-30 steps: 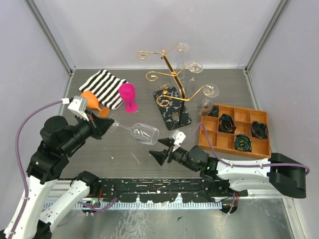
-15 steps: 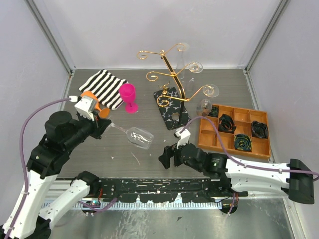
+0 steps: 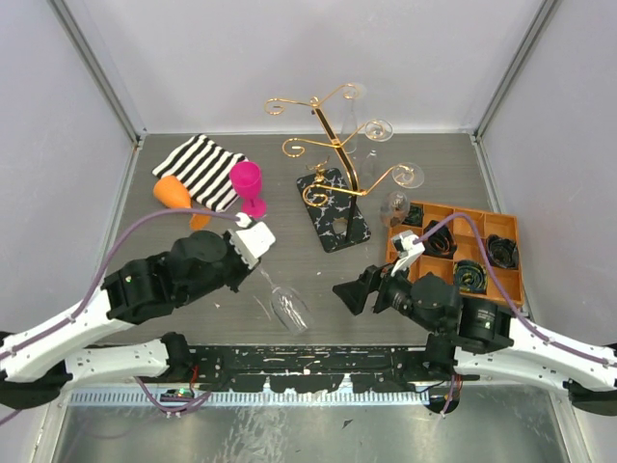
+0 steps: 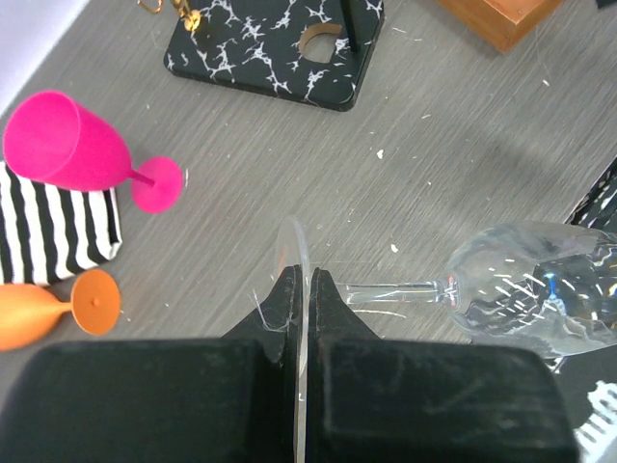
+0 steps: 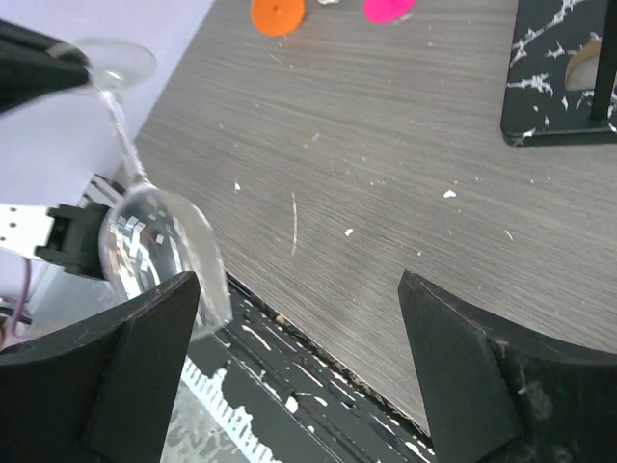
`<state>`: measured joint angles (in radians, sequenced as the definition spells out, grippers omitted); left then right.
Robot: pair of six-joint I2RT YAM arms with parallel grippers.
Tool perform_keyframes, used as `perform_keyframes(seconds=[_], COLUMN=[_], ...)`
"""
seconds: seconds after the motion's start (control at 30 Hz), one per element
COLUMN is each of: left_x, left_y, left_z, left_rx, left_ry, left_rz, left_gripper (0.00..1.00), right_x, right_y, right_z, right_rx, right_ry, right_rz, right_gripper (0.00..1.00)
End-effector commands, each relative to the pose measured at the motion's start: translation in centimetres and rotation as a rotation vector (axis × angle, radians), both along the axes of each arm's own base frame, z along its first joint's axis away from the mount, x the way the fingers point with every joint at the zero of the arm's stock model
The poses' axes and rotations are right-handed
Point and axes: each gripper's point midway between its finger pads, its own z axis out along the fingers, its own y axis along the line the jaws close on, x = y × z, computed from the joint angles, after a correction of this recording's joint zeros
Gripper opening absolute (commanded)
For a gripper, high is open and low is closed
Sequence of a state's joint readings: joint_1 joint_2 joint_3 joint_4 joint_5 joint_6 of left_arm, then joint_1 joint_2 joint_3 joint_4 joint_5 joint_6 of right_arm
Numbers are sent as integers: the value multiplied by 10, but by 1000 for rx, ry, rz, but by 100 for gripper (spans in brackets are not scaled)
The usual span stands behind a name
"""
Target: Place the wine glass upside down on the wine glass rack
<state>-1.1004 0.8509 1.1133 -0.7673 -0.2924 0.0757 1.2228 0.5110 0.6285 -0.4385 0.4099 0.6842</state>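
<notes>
The wine glass is clear and hangs tilted over the table's near edge, bowl toward the front. My left gripper is shut on its foot. The left wrist view shows the fingers pinching the thin foot disc, with the stem and bowl stretching right. My right gripper stands open and empty to the right of the bowl, apart from it. In its own view the glass bowl sits just beyond its left finger. The wine glass rack stands at the back on its black marbled base.
Clear glasses hang on the rack's arms. A pink glass, an orange glass lying down and a striped cloth are at the back left. An orange compartment tray lies at the right.
My left arm has swung right and toward the near edge, turning the glass so its bowl points to the front. My right gripper has drawn back to the right, away from the bowl.
</notes>
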Motion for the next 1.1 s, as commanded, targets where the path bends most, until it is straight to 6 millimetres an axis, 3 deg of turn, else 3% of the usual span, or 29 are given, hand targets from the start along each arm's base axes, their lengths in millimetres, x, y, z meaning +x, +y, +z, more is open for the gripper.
perform_keyframes(seconds=[0.0,0.3,0.57,0.9,1.07], left_x=[4,-12,-33,-46,-51], left_y=[-16,-57,-90,-92,-93], left_z=[28,30,24,19,13], left_rx=[0,-22,15,12,28], left_ry=[-141,-136,-144,-133,-129], left_rz=[-14,-140,-246,-302,-313], left_gripper=[0,0,0,0,0], right_x=[-4,-27,-33,-30,-32], right_y=[-3,31,66,104,113], right_z=[26,50,46,24,21], right_rx=[0,78,136,99,103], right_ry=[-46,-28,-30,3,20], right_rz=[38,224,318,376,397], right_gripper=[89,67,64,52,43])
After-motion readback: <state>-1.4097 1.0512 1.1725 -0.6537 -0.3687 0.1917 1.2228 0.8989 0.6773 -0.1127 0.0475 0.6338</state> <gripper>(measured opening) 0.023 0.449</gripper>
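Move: The wine glass hangs bowl-down by its foot from the left hand; its stem is about 18 cm to the left of the right hand, 2 cm ahead and nearly level in height. From that hand the rack's base lies some 24 cm ahead, 6 cm left and 20 cm lower, the orange box about 12 cm ahead, 23 cm right and 19 cm lower. The right gripper waits roughly 21 cm to the right of the left hand, 4 cm back and 3 cm lower. Keeping its pinch on the glass's foot, the left hand carries the glass about 9 cm right and 5 cm back to meet the right hand, yawing some 15 degrees clockwise. The right hand rises 2 cm, then travels about 10 cm left and a little back, sinking towards the stem; it turns 20 degrees counter-clockwise as its wide-open fingers come to about half open around the stem, without clamping yet. ##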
